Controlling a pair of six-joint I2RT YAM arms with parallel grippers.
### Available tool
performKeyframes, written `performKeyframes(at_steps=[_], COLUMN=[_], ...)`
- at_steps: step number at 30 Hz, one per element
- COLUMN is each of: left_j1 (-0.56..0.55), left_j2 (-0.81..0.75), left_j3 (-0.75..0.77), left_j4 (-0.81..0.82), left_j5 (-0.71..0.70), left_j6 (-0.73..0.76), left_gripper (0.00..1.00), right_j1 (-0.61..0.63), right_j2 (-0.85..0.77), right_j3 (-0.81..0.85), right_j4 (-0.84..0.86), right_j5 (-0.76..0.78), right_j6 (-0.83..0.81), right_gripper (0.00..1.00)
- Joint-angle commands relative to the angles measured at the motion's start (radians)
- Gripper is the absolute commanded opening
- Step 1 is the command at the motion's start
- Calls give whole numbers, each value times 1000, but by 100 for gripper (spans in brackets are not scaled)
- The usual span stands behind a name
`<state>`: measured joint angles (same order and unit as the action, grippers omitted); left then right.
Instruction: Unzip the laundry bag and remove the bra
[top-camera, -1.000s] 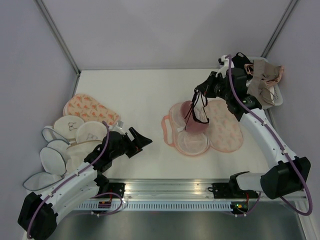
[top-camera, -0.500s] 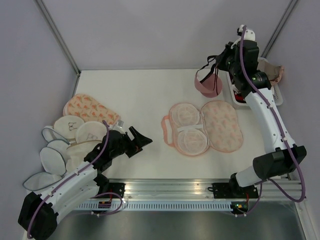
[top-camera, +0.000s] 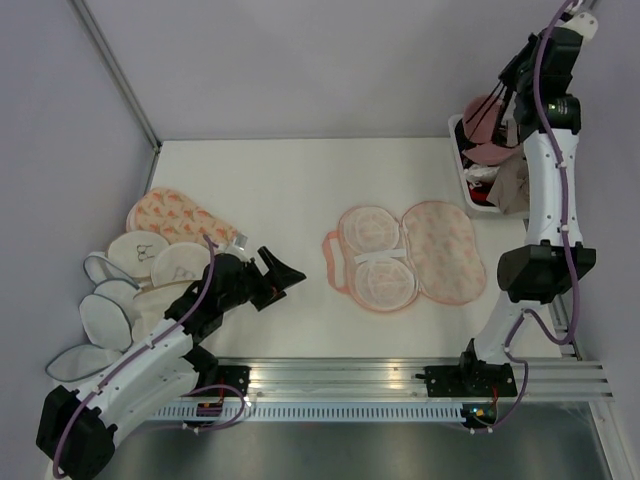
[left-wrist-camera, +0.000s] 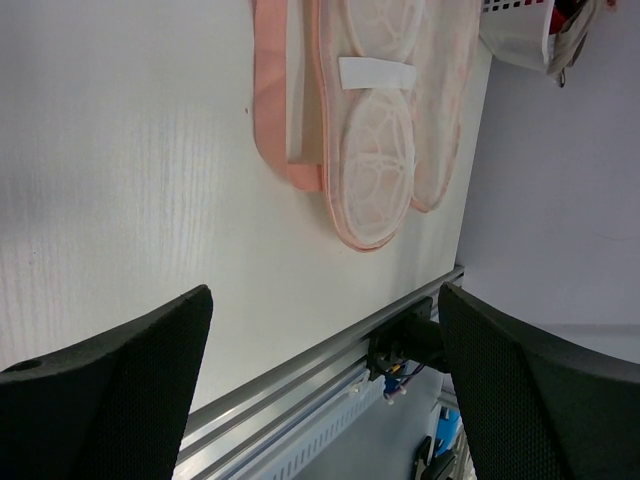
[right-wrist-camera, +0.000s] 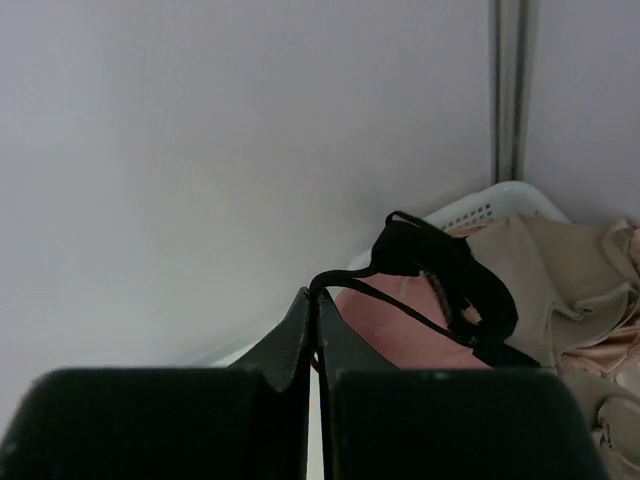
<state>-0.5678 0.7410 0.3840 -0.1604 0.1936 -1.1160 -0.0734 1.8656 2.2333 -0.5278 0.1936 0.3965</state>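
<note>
The laundry bag (top-camera: 410, 255) lies spread open in two lobes at the table's middle right, its mesh lining facing up; the left wrist view shows it ahead (left-wrist-camera: 375, 150). The pink bra (top-camera: 484, 122) with black straps hangs high at the back right, above the white basket. My right gripper (top-camera: 512, 84) is shut on a black strap; in the right wrist view the strap runs out of the shut fingertips (right-wrist-camera: 317, 295) to the pink cup (right-wrist-camera: 400, 320). My left gripper (top-camera: 285, 275) stands open and holds nothing, left of the bag, low over the table (left-wrist-camera: 325, 292).
A white basket (top-camera: 462, 150) at the back right corner holds a beige bra (top-camera: 515, 182) and other garments (right-wrist-camera: 570, 270). A second carrot-print pouch (top-camera: 180, 220) and several white mesh pouches (top-camera: 130, 290) are piled at the left. The aluminium rail (top-camera: 400, 375) runs along the near edge.
My right arm has swung up and to the right, carrying the bra from above the open bag to over the basket. The left arm has barely moved.
</note>
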Motion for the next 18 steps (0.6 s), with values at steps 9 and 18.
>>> performKeyframes(at_steps=[9,18], left_j1=[11,14], left_j2=[73,81], left_j3=[82,47], left_j4=[-11,39], left_j5=[23,49], left_j6=[47,39], left_gripper=[96,95], right_j1=[-131,-132], right_j2=[99,156], right_j3=[13,-224], right_j4=[46,64], right_j5=[6,36], right_j6=[48,114], right_gripper=[1,0])
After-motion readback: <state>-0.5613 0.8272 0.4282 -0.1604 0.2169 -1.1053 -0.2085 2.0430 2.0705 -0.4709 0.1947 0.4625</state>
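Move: The basket that the held bra goes to is roughly 13 cm right of the right hand, 5 cm farther out and 35 cm below. The beige cloth in it is some 19 cm right, 3 cm ahead. The open laundry bag lies flat about 19 cm back, 18 cm left and 42 cm below. From the left hand, the basket is about 39 cm ahead, 65 cm right and slightly lower. The right hand, still pinching the bra's strap, swings 8 cm right, then sinks about 16 cm towards the basket. ##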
